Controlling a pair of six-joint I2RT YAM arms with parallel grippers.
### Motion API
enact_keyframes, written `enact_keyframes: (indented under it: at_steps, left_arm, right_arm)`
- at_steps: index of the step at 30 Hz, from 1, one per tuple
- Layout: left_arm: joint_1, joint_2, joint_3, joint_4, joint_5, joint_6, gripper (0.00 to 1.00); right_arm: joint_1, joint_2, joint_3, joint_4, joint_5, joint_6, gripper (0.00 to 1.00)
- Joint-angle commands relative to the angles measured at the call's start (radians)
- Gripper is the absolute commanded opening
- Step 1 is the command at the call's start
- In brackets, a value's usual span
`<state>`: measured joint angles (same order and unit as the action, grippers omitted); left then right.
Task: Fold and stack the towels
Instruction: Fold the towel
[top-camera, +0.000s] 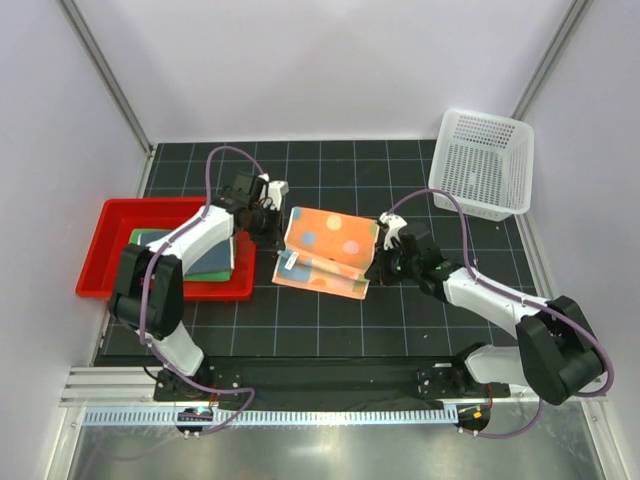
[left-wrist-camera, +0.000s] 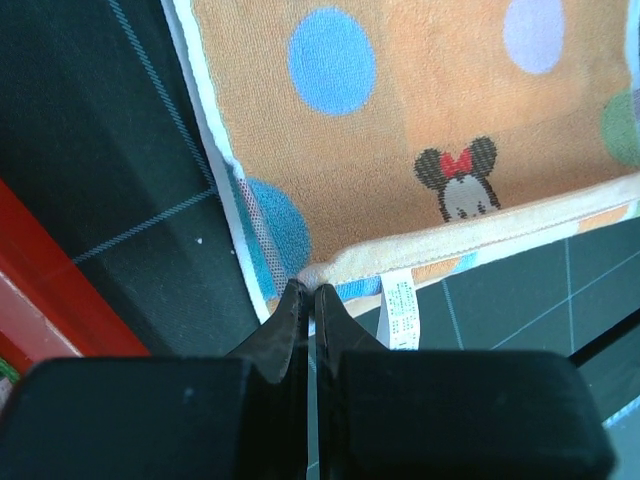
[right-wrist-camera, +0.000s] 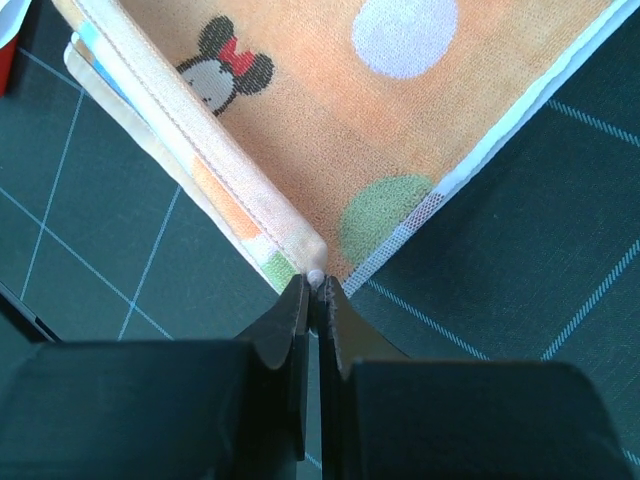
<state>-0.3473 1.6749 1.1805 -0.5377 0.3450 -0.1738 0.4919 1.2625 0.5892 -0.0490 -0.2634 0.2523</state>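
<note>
The orange towel (top-camera: 326, 247) with coloured dots and a cartoon mouse lies partly folded at the middle of the table. My left gripper (top-camera: 281, 238) is shut on its left corner (left-wrist-camera: 300, 272), beside the white care label (left-wrist-camera: 402, 312). My right gripper (top-camera: 377, 256) is shut on its right corner (right-wrist-camera: 318, 268), where a folded cream hem meets the white edge. A dark blue towel (top-camera: 214, 256) lies in the red tray on top of a green towel (top-camera: 149, 237), mostly hidden by the left arm.
The red tray (top-camera: 100, 262) sits at the left, close to the left arm. A white mesh basket (top-camera: 482, 162) stands at the back right. The black gridded mat (top-camera: 330, 320) covers the table between the arms.
</note>
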Motion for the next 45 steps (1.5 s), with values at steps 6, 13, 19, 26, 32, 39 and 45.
enact_keyframes:
  at_steps: [6, 13, 19, 26, 32, 39, 45]
  left_arm:
    - [-0.033, 0.026, 0.030, -0.094, -0.155, 0.039, 0.21]
    - [-0.050, -0.004, 0.076, -0.131, -0.239, 0.025, 0.35]
    - [-0.074, -0.014, 0.114, -0.113, -0.158, -0.015, 0.36]
    - [-0.125, 0.078, 0.125, -0.090, -0.113, -0.093, 0.33]
    - [-0.231, 0.120, 0.094, -0.123, -0.268, -0.151, 0.30]
    - [-0.237, 0.088, 0.082, -0.217, -0.468, -0.306, 0.32]
    - [-0.225, 0.129, 0.103, -0.252, -0.534, -0.323, 0.38]
  right_arm:
    - [0.000, -0.005, -0.009, -0.021, 0.030, 0.033, 0.26]
    - [0.002, -0.083, -0.025, -0.054, -0.028, 0.152, 0.45]
    - [0.002, -0.071, 0.023, -0.035, 0.052, 0.215, 0.37]
    - [0.005, 0.161, 0.109, 0.008, 0.055, 0.289, 0.37]
    - [0.005, 0.239, 0.121, -0.079, 0.137, 0.239, 0.37]
    - [0.004, 0.137, 0.112, -0.161, 0.173, 0.228, 0.43]
    - [0.005, 0.130, 0.143, -0.200, 0.259, 0.476, 0.48]
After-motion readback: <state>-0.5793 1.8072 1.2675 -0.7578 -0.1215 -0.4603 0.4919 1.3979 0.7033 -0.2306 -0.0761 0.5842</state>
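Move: Both hands still hold the raised edge of the orange towel. For the left hand, the towel's near left corner lies about 6 cm back, 1 cm left and 7 cm below; the white tag is 3 cm right and 2 cm back, slightly lower, and the red bin's middle is some 26 cm left, level front to back and 5 cm lower. For the right hand, the near right corner is roughly 4 cm back, 1 cm left and 5 cm below, and the tag 18 cm left and 2 cm ahead. Both hands bring the raised edge of the towel a little lower and back, then open and let go of it; the left swings aside to its left, lifts about 2 cm, sweeps right, down and back, and finally shifts back left just over the near left corner, its fingers rolling some 25 degrees towards straight down. The right backs off nearly 2 cm and rises slightly, goes forward and about 6 cm down beside the near right corner, then eases up and to the right, turning some 20 degrees clockwise and staying open. ##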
